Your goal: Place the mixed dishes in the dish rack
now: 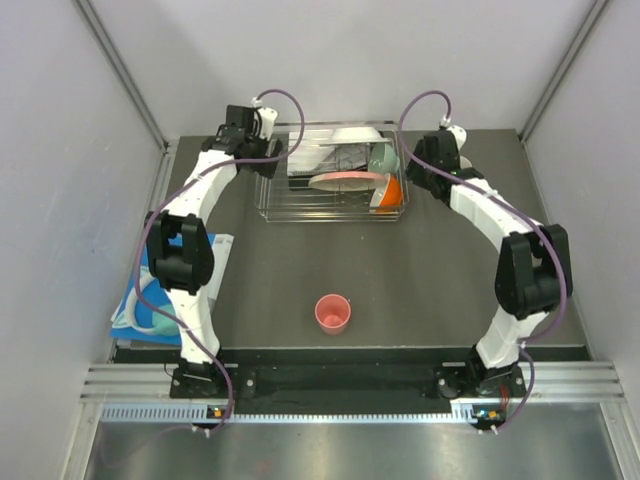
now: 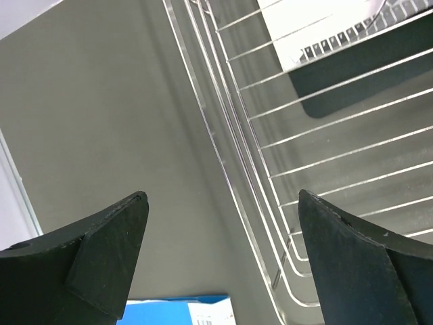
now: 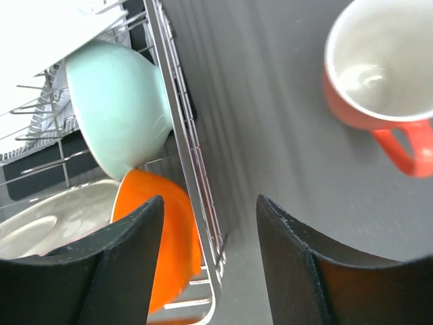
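Note:
The dish rack [image 1: 330, 216] stands at the back middle of the table. In it are a white plate [image 1: 352, 135], a pale pink plate [image 1: 345, 181], a mint-green bowl [image 1: 383, 157] and an orange bowl [image 1: 391, 194]. A small pink cup [image 1: 332, 313] stands upright on the table near the front. My left gripper [image 1: 272, 150] is open over the rack's left rim [image 2: 233, 169], holding nothing [image 2: 222, 200]. My right gripper [image 1: 412, 172] is open at the rack's right side, its jaws [image 3: 210, 201] straddling the rim wire [image 3: 179, 101] beside the orange bowl [image 3: 162, 237] and mint-green bowl [image 3: 118, 101]. The orange mug [image 3: 379, 74] stands on the table outside the rack.
A blue sheet [image 1: 150, 300] with teal pieces lies at the left edge, beside the left arm. White printed paper on a black board [image 2: 318, 27] lies under the rack. Grey walls close in the table on three sides.

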Controlling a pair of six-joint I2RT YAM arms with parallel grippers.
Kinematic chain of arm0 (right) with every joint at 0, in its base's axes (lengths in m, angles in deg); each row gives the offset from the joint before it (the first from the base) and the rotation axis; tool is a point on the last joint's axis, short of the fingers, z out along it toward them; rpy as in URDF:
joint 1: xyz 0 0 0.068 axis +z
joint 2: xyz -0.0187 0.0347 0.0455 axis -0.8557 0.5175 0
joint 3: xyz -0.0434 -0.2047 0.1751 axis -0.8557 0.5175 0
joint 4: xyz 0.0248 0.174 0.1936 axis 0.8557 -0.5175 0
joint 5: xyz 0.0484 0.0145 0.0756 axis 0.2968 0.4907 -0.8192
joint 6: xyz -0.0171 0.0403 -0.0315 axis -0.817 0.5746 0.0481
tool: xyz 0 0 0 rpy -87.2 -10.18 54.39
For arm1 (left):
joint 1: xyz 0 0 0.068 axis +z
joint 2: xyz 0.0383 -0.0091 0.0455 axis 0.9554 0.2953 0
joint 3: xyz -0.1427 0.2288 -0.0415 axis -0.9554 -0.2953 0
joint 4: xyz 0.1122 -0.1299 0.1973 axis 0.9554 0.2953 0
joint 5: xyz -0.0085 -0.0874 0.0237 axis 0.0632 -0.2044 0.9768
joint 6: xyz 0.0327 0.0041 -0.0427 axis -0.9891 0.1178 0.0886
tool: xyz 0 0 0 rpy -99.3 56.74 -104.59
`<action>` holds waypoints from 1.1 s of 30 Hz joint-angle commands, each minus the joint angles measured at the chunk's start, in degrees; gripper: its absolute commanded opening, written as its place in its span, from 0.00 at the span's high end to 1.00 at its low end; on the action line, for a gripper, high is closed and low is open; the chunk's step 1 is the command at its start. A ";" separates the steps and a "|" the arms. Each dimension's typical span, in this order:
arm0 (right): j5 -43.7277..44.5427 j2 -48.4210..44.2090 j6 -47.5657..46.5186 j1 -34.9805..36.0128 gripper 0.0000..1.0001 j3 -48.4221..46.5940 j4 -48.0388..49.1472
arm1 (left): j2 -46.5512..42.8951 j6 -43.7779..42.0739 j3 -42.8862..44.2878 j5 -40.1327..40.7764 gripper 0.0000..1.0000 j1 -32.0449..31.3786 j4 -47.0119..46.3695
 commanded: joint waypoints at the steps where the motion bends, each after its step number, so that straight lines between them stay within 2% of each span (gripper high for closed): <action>1: -3.36 3.71 -0.77 -0.04 0.44 -4.81 2.49 | 1.56 2.50 4.01 -1.16 0.04 1.07 -2.89; 9: -4.94 8.20 -1.21 -0.12 0.48 -5.87 2.66 | 3.58 2.94 1.56 -1.69 0.07 2.39 -5.52; 13: -5.91 9.52 -1.29 -0.30 0.70 -5.96 3.10 | 4.29 3.21 0.50 -1.69 0.12 2.48 -7.02; 18: -6.53 9.87 -1.47 -0.39 0.83 -5.34 3.63 | 5.51 3.65 0.15 -3.89 0.17 2.48 -7.63; 19: -6.62 9.87 -1.47 -0.39 0.89 -4.99 3.89 | 5.60 3.65 0.15 -4.50 0.18 2.48 -7.90; 20: -6.53 9.78 -1.47 -0.48 0.92 -4.82 4.07 | 5.87 3.73 0.24 -5.03 0.25 2.48 -7.81; 23: -6.70 9.78 -1.56 -0.56 0.97 -4.55 4.07 | 6.66 4.26 0.15 -6.70 0.35 2.48 -7.72; 25: -6.79 9.70 -1.73 -0.65 1.00 -4.38 4.16 | 7.10 4.61 -0.11 -6.88 0.36 2.48 -7.81; 30: -7.14 9.70 -1.82 -0.91 1.00 -3.67 4.51 | 6.84 4.96 -2.40 -7.49 0.39 2.48 -9.48; 33: -7.93 9.78 -1.82 -1.09 1.00 -2.97 5.21 | 6.75 4.97 -3.01 -9.07 0.58 2.48 -9.74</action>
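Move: The rack's right side rail is about 2 cm ahead, 2 cm left and 5 cm below the right gripper. In the rack, the orange bowl sits about 7 cm left of that gripper, level with it, and the green bowl some 6 cm ahead and 6 cm left. The red mug is roughly 4 cm ahead and 10 cm right. The rack's left side rail lies about 2 cm ahead of the left gripper and 7 cm below, with the paper sheet 6 cm ahead and 10 cm right. Lower the right gripper about 5 cm, easing forward and left, then shut its fingers on the rack's right side rail beside the orange bowl and keep the pinch. Meanwhile sink the open left gripper some 6 cm with a slight reach forward, over the left side rail, narrowing its fingers to about half open with the rail between them. ##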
